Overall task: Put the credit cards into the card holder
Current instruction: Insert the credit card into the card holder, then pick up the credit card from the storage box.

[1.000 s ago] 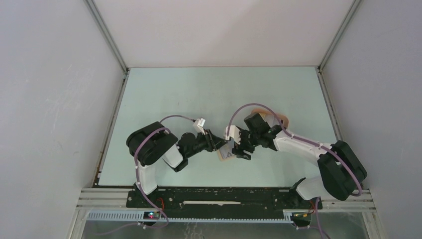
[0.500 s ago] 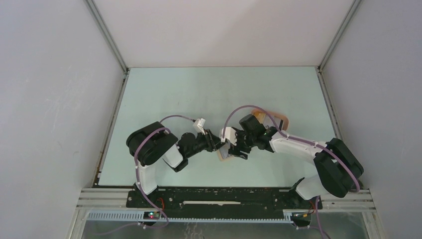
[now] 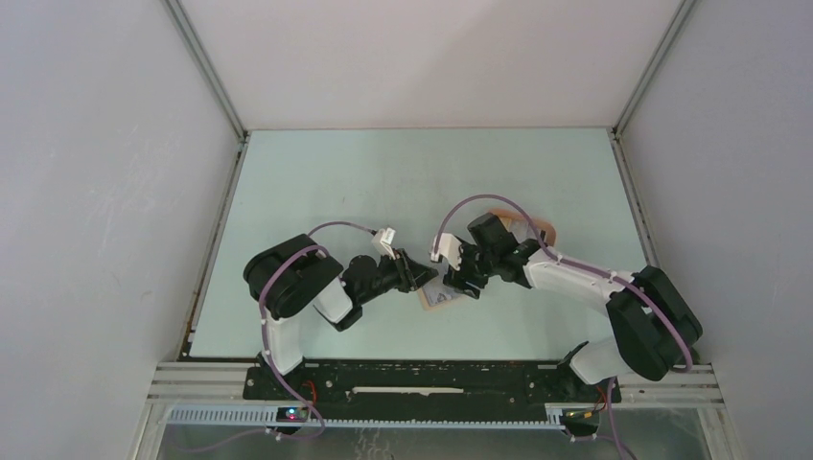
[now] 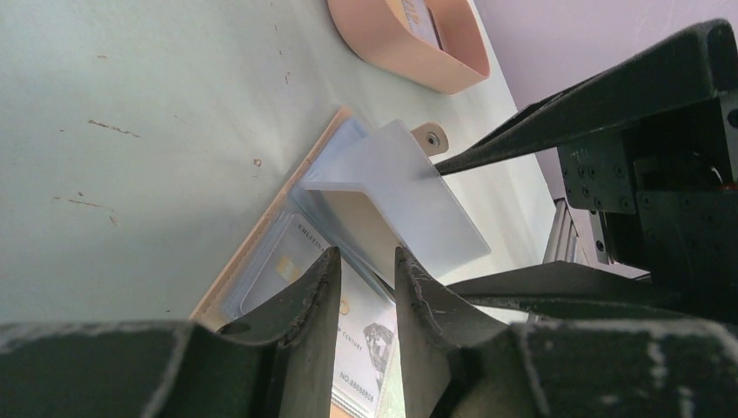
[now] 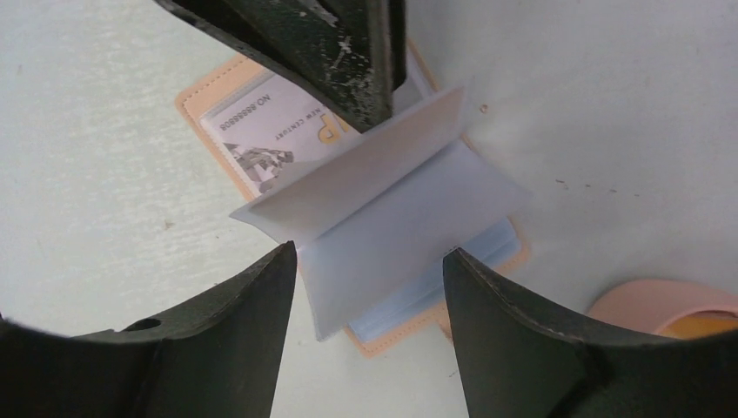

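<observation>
The tan card holder (image 3: 441, 301) lies open on the table between both arms, and its edge (image 4: 261, 235) shows in the left wrist view. A printed credit card (image 5: 270, 122) sits in a clear sleeve. No second card lies beside it. One pale translucent sleeve page (image 5: 392, 235) stands bent up off the holder. My right gripper (image 5: 370, 252) is open with that page between its fingers. One finger touches the page's edge. My left gripper (image 4: 365, 257) rests low on the holder, jaws a narrow gap apart with nothing seen between them.
A peach oval tray (image 3: 548, 230) stands just behind the right wrist, close to the holder (image 5: 644, 309). Something orange-yellow (image 5: 705, 326) lies in it. The two grippers (image 3: 425, 278) (image 3: 458, 286) crowd each other over the holder. Grey walls enclose the table.
My right wrist has shifted slightly over the card holder and its jaws have narrowed a little around the raised page. The left arm has not moved.
</observation>
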You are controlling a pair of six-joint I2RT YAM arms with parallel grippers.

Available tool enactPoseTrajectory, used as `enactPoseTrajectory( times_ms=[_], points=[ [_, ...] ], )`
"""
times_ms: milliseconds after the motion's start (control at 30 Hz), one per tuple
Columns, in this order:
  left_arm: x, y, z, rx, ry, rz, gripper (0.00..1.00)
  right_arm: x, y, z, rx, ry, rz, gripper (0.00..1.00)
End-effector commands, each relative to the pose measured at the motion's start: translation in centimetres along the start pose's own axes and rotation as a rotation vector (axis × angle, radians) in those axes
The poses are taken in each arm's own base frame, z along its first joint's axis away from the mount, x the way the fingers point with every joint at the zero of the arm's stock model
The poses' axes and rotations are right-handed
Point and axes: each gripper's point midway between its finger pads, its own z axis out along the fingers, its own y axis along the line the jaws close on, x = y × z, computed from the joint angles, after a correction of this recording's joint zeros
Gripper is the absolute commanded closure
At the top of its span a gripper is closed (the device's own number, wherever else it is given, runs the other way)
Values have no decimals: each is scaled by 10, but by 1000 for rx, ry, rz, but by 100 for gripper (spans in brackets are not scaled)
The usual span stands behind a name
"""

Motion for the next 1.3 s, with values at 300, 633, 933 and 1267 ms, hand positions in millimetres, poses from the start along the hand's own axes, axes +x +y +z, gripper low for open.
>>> enactPoseTrajectory(
  times_ms=[300, 633, 933, 1267],
  points=[
    [-10, -5, -2, 22, -38, 13, 66, -11, -31, -13, 84, -5, 85, 29],
    [-19, -12, -34, 0, -99, -4, 65, 6, -48, -15, 107, 66, 195, 30],
    [-21, -32, -51, 42, -67, 78, 67, -15, -31, -33, -29, -27, 220, 30],
    [-51, -45, -37, 18, -79, 356, 67, -41, -69, -114, 2, -286, 450, 29]
  ],
)
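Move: The raised leaf of the card holder stands about 2 cm left of the right hand, 1 cm ahead and 1 cm below. From that hand, the white card on the holder's left half is some 5 cm to the left and level, the blue pocket straight under and 2 cm ahead, both about 4 cm below, and the card tray 12 cm ahead, 13 cm right. From the left hand the leaf is about 4 cm right, 1 cm back, slightly lower. The raised leaf of the card holder is left by both hands: the right hand, fingers still wide, slides about 3.5 cm forward and 3 cm right over the blue half, eases back a little, then lifts some 7 cm while tilting and moving right towards the tray. The left hand, waiting at first beside the leaf, draws back and left about 4 cm, rising as much, its opening unchanged. ##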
